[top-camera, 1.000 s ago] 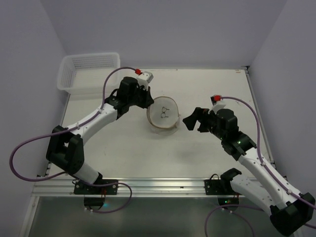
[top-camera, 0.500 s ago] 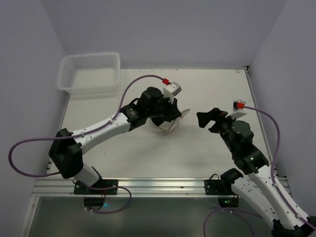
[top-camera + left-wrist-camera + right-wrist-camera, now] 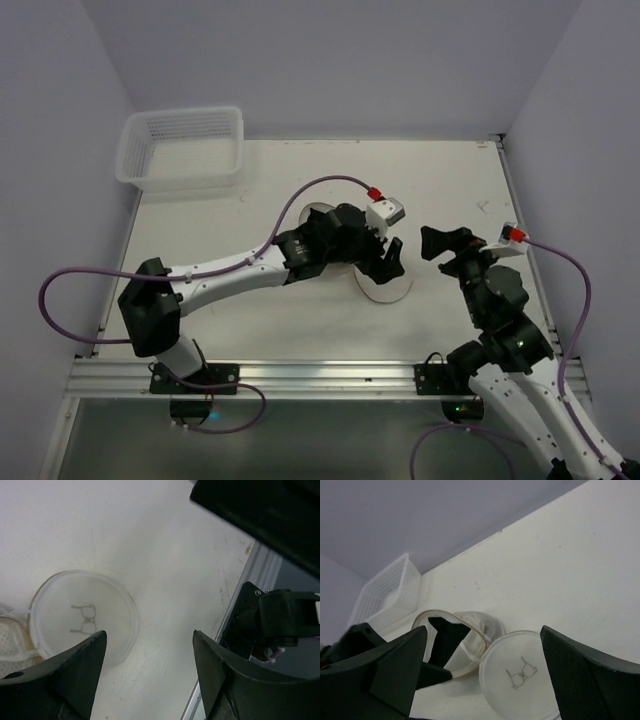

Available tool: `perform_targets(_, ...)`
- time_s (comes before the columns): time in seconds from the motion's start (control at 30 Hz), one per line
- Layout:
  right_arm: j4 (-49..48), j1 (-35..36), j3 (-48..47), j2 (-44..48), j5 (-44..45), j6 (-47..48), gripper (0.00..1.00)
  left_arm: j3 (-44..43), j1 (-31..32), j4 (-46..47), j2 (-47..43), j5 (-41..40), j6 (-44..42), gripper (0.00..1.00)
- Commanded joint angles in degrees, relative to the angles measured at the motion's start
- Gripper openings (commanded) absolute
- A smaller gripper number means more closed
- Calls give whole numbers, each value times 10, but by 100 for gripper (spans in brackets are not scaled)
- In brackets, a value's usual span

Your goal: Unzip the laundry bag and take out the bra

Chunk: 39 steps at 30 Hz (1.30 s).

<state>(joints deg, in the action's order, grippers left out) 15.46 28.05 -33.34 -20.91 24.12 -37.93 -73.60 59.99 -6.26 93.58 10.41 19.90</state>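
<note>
The laundry bag lies open in the middle of the table. Its mesh body (image 3: 480, 627) with the beige rim sits at the back, partly hidden under my left arm in the top view (image 3: 312, 211). Its round lid (image 3: 388, 289) with the bra pictogram (image 3: 521, 673) lies flat beside it. Black fabric (image 3: 446, 632), the bra, shows inside the mouth. My left gripper (image 3: 386, 257) hovers over the lid, open and holding nothing (image 3: 150, 672). My right gripper (image 3: 447, 243) stands open just right of the lid, nothing between its fingers (image 3: 482, 680).
A white plastic mesh basket (image 3: 182, 148) stands at the back left corner (image 3: 387, 600). The table's metal front rail (image 3: 300, 378) and the right arm's base (image 3: 272, 622) lie near the lid's front side.
My left gripper swept right across the bag, drawing the lid round until it dropped flat, then opened and let go. My right arm drew back to the right.
</note>
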Motion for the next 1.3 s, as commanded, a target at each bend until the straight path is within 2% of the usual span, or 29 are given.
perform_targets(0.0, -17, -1, -9, -76, -48, -28, 96, 0, -28, -40, -55, -101, 16, 74)
perform_targets(0.07, -18, -3, -22, -123, -77, -34, 95, 7, -49, -71, -61, -136, 33, 74)
perform_targets(0.17, -43, -7, -43, -224, -149, -20, 94, 36, -100, -74, -83, -134, 51, 74)
perform_targets(0.2, -51, -9, -58, -280, -163, -17, 94, 43, -109, -73, -86, -134, 61, 74)
perform_targets(0.3, -98, -15, -71, -357, -216, -14, 92, 54, -130, -82, -82, -133, 69, 74)
perform_targets(0.43, -185, -27, -90, -492, -269, 26, 80, 58, -138, -89, -82, -146, 71, 73)
perform_targets(0.57, -235, -30, -128, -590, -333, 60, 74, 63, -157, -103, -96, -161, 72, 73)
perform_targets(0.77, -260, -32, -157, -682, -372, 74, 73, 68, -168, -103, -108, -159, 71, 72)
perform_targets(0.87, -262, -33, -156, -697, -383, 75, 68, 67, -170, -100, -106, -156, 73, 72)
perform_targets(0.97, -259, -33, -142, -689, -384, 80, 51, 60, -174, -99, -100, -157, 72, 72)
perform_targets(1.0, -257, -33, -134, -675, -384, 85, 40, 58, -174, -99, -98, -156, 71, 72)
perform_targets(1.1, -243, -33, -120, -646, -384, 92, 22, 45, -178, -99, -82, -154, 66, 72)
perform_targets(1.13, -241, -33, -118, -625, -385, 94, 13, 42, -179, -99, -77, -153, 64, 72)
perform_targets(1.23, -213, -33, -125, -597, -388, 95, 0, 23, -181, -103, -50, -151, 59, 72)
perform_targets(1.27, -197, -33, -129, -591, -388, 94, 0, 13, -181, -104, -34, -152, 57, 72)
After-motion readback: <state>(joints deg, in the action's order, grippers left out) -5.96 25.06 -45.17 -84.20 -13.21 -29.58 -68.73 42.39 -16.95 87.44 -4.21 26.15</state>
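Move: My left hand is bound for the black bra in the open laundry bag, about 14 cm ahead, 15 cm to its left and 15 cm down; the folded-back lid lies 4 cm ahead of this hand, some 19 cm below. My right hand goes for the bag's rim on the hinge side, about 11 cm ahead, 16 cm left and 19 cm down. From it the bra is 12 cm ahead and 24 cm left, the lid 3 cm ahead, 9 cm left, 25 cm down. I swing my left hand back off the lid, some 18 cm left and forward, turning it about 30 degrees counter-clockwise, to wait open over the bag's mouth. Meanwhile my right hand dives nearly 20 cm, leftward and forward as well, tipping down and turning counter-clockwise, then shuts its fingers on the hinge-side rim, pinches it and eases up a couple of centimetres. ##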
